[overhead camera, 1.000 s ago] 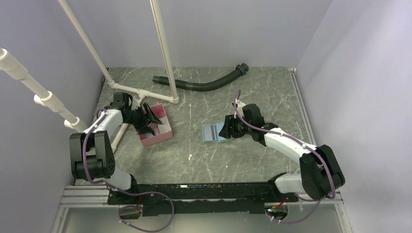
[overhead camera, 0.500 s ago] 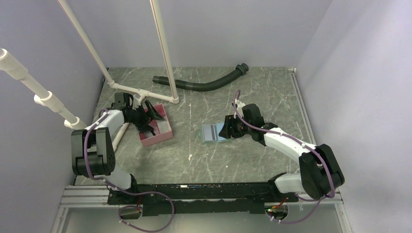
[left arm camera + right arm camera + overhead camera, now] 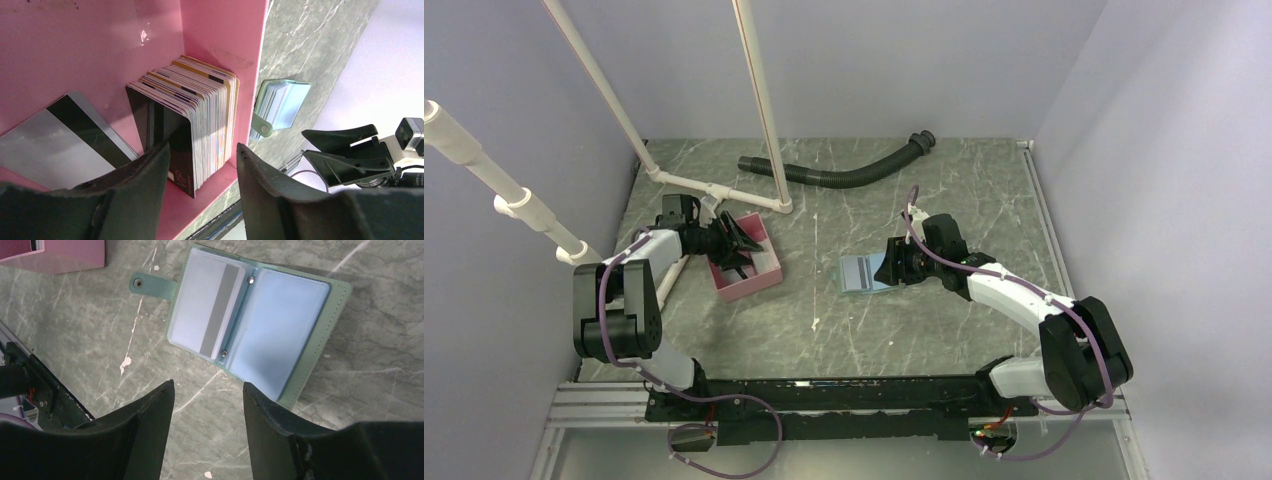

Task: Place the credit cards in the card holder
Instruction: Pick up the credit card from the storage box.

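Note:
The credit cards (image 3: 192,125) stand on edge as a thick stack in a corner of the pink box (image 3: 220,25). One loose card (image 3: 75,135) with a black stripe lies flat beside them. My left gripper (image 3: 202,150) is inside the box (image 3: 759,285), open, with a finger on either side of the stack's near end and a gap on the right. The light-blue card holder (image 3: 280,325) lies spread open on the table, a striped card (image 3: 210,310) in its left pocket. My right gripper (image 3: 208,385) hangs open and empty just above its near edge (image 3: 892,265).
A black corrugated hose (image 3: 844,175) lies at the back of the table. A white pipe frame (image 3: 724,190) stands behind the pink box, next to the left arm. The holder's snap tab (image 3: 145,284) points toward the pink box (image 3: 65,260).
The left gripper's jaws widened, then narrowed around the card stack, and it shifted slightly within the box. The right arm and the holder stayed put.

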Robot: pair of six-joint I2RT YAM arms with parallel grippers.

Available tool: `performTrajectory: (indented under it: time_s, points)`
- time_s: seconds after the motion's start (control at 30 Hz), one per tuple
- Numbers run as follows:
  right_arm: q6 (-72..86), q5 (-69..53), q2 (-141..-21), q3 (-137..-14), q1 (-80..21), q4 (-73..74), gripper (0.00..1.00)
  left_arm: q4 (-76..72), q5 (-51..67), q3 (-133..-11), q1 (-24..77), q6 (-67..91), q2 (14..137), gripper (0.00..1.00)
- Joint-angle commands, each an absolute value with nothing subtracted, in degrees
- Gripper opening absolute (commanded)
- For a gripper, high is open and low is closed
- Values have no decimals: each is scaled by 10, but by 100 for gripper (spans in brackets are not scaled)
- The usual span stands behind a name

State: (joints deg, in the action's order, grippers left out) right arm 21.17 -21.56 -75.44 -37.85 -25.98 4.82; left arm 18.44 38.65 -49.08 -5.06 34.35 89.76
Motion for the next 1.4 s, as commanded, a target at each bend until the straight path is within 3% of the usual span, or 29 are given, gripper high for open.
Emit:
performTrajectory:
  time_s: [0.0, 0.43, 0.87, 1.37]
  points:
    - [211, -221, -758, -395, -260, 25, 55, 183, 404, -502, -48, 345, 878, 54]
    - [211, -222, -759, -396, -261, 24, 55, 198, 393, -504, -48, 336, 880, 37]
    - [211, -223, -757, -396, -261, 25, 55, 249, 365, -519, -48, 317, 859, 9]
    - [214, -220, -761, -407, -270, 36, 55, 423, 271, -590, -48, 269, 814, 0]
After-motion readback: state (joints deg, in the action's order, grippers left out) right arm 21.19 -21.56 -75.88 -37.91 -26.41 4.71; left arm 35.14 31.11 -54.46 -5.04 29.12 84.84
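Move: The dark card at the front of the card stack lies about 1 cm ahead, 2 cm right and 2 cm below the left hand, between its open fingers. The rest of the stack stands just beyond, about 4 cm right and 1 cm ahead; a striped card lies flat some 3 cm back, 3 cm left and 4 cm lower. From the right hand the dark card is about 30 cm left, 3 cm ahead. The left fingers shut on the dark card and draw it about 3 cm back, left and up. ##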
